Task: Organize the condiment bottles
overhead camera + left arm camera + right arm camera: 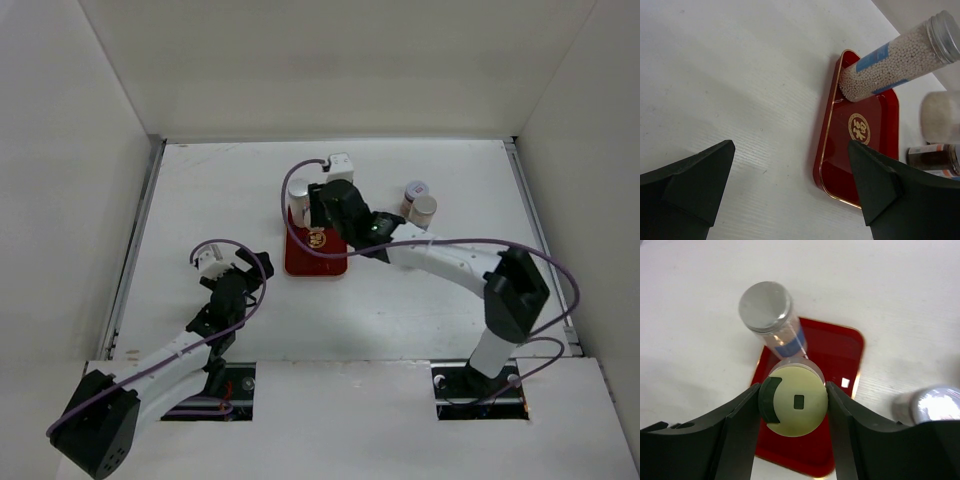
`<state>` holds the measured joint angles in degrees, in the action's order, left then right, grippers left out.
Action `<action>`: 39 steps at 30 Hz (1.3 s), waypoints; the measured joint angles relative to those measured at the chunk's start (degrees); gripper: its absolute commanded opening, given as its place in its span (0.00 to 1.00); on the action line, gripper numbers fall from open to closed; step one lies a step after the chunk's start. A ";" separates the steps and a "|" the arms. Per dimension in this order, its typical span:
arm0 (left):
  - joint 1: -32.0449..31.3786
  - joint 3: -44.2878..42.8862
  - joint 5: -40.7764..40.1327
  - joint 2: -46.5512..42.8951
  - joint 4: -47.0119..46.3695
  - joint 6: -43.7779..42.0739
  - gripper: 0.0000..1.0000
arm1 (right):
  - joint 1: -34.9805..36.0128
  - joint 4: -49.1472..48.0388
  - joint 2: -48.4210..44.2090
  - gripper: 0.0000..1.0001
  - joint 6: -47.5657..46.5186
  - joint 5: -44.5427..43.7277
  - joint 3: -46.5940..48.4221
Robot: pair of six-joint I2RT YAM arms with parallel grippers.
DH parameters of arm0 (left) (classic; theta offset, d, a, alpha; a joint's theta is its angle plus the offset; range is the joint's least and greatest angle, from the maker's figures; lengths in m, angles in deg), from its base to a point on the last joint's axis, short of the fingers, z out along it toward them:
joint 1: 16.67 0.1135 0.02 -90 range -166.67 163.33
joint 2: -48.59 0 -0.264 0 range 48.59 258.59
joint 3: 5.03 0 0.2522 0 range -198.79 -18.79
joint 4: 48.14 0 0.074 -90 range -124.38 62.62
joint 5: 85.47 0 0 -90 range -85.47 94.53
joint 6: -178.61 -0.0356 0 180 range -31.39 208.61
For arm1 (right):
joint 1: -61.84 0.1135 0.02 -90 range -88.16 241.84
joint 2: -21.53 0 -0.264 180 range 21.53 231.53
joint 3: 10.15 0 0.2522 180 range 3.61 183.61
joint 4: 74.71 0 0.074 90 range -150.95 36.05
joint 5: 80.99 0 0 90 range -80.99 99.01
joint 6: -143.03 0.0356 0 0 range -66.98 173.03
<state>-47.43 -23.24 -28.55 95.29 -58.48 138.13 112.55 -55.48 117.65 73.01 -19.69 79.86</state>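
Note:
My right gripper (794, 390) is shut on a condiment bottle with a yellow-green cap (797, 402), both fingers pressed against the cap's sides, above the red tray (837, 355). Just behind it, a clear bottle of white beads with a silver cap (766, 307) stands on the tray's far end (298, 190). From above, the right gripper hides only the held bottle's top. My left gripper (792, 185) is open over bare table, left of the tray's near corner (830, 170); nothing is between its fingers. The left wrist view shows the bead bottle (895, 62) too.
Two more bottles (416, 190) (424, 208) stand together on the table right of the tray. A silver cap (930, 405) shows at the right in the right wrist view. White walls close in the table on three sides.

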 measured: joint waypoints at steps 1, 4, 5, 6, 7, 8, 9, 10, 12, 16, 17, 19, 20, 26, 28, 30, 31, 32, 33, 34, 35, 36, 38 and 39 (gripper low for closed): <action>0.00 0.00 0.00 -0.02 -0.13 0.02 1.00 | 0.22 -0.15 2.32 0.45 -0.39 0.42 1.70; 0.00 0.00 0.09 0.00 -0.20 0.04 1.00 | 1.16 -0.31 9.18 0.45 -1.46 1.68 6.01; 0.00 0.00 0.11 0.00 -0.22 0.07 1.00 | 1.27 -0.28 10.75 0.45 -1.81 1.95 6.82; 0.00 0.00 0.15 -0.02 -0.22 0.07 1.00 | 1.51 -0.26 12.33 0.45 -2.14 2.27 7.50; 0.00 0.00 0.17 -0.02 -0.22 0.07 1.00 | 1.64 -0.20 13.51 0.45 -2.38 2.49 7.93; 0.00 0.00 0.22 -0.02 -0.24 0.07 1.00 | 1.79 -0.15 14.34 0.45 -2.56 2.62 8.22; 0.00 0.00 0.26 0.02 -0.33 0.09 1.00 | 1.86 -0.07 15.06 0.46 -2.71 2.75 8.37; 0.00 0.00 0.31 0.11 -0.57 0.09 1.00 | 1.88 0.04 15.45 0.46 -2.84 2.89 8.37; -0.02 0.00 0.35 0.50 -1.03 0.11 1.00 | 1.88 0.09 15.91 0.46 -3.13 2.99 8.46; -0.07 0.00 0.35 0.74 -1.25 0.17 1.00 | 1.81 0.02 16.15 0.47 -3.32 3.04 8.94; -0.07 0.00 0.35 0.87 -1.42 0.20 1.00 | 1.81 0.00 16.28 0.48 -3.32 3.04 9.18; -0.07 0.00 0.37 1.20 -1.68 0.20 1.00 | 1.84 -0.35 16.87 0.49 -3.32 3.04 9.77; -0.07 0.00 0.37 1.22 -1.68 0.22 1.00 | 1.84 -0.48 17.33 0.51 -3.32 3.04 10.10; -0.07 0.00 0.37 1.22 -2.32 0.22 1.00 | 1.84 -0.96 19.78 0.71 -3.37 2.89 10.73; -0.07 0.00 0.37 1.20 -2.34 0.22 1.00 | 1.84 -1.05 19.80 0.76 -3.28 2.60 10.73; -0.07 0.00 0.37 1.22 -2.34 0.22 1.00 | 1.86 -1.46 19.80 0.80 -3.30 2.29 10.73; -0.07 0.00 0.37 1.22 -2.36 0.24 1.00 | 1.88 -1.46 19.78 0.82 -3.32 2.16 10.71; -0.07 0.00 0.37 1.22 -2.36 0.22 1.00 | 1.92 -1.46 19.63 0.84 -3.32 2.16 10.64; -0.07 0.00 0.37 1.22 -2.36 0.22 1.00 | 1.99 -1.49 19.26 0.85 -3.32 2.14 10.38; -0.09 0.00 0.37 1.20 -2.36 0.22 1.00 | 2.14 -1.49 18.45 0.86 -3.32 2.10 9.70; -0.09 0.00 0.37 1.22 -2.38 0.24 1.00 | 2.32 -1.44 17.07 0.87 -3.32 2.10 8.66; -0.09 0.00 0.37 1.25 -2.38 0.22 1.00 | 2.62 -1.42 15.45 0.87 -3.32 1.99 7.41; -0.09 0.00 0.37 1.29 -2.45 0.24 1.00 | 3.37 -1.62 10.84 0.87 -3.30 1.60 4.17; -0.11 0.00 0.37 1.29 -2.47 0.24 1.00 | 3.74 -1.73 7.87 0.87 -3.23 1.22 2.08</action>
<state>-47.54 -23.24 -28.18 96.58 -60.95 138.37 116.29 -57.21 125.52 69.78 -18.47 81.93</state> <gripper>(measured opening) 0.997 0.872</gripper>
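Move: The right hand already holds the green-lidded bottle; the free spot for it, by the tray's left edge, lies about 2 cm ahead, 6 cm to the left and 18 cm below. The tall silver-lidded bottle stands some 8 cm ahead and 6 cm left of the hand, just beyond that spot; the tray's middle is roughly 2 cm ahead and 2 cm left, and the dark jar about 3 cm ahead and 15 cm right. From the left hand the spot lies some 9 cm ahead and 14 cm right. The right hand lowers the green-lidded bottle about 9 cm while carrying it some 6 cm to the left, easing slightly forward, down onto the tray's left side just short of the tall silver-lidded bottle. There the fingers open and release the lid, and the hand, still opened, backs away: up roughly 5 cm, drawing back towards its base and a little to the right. ##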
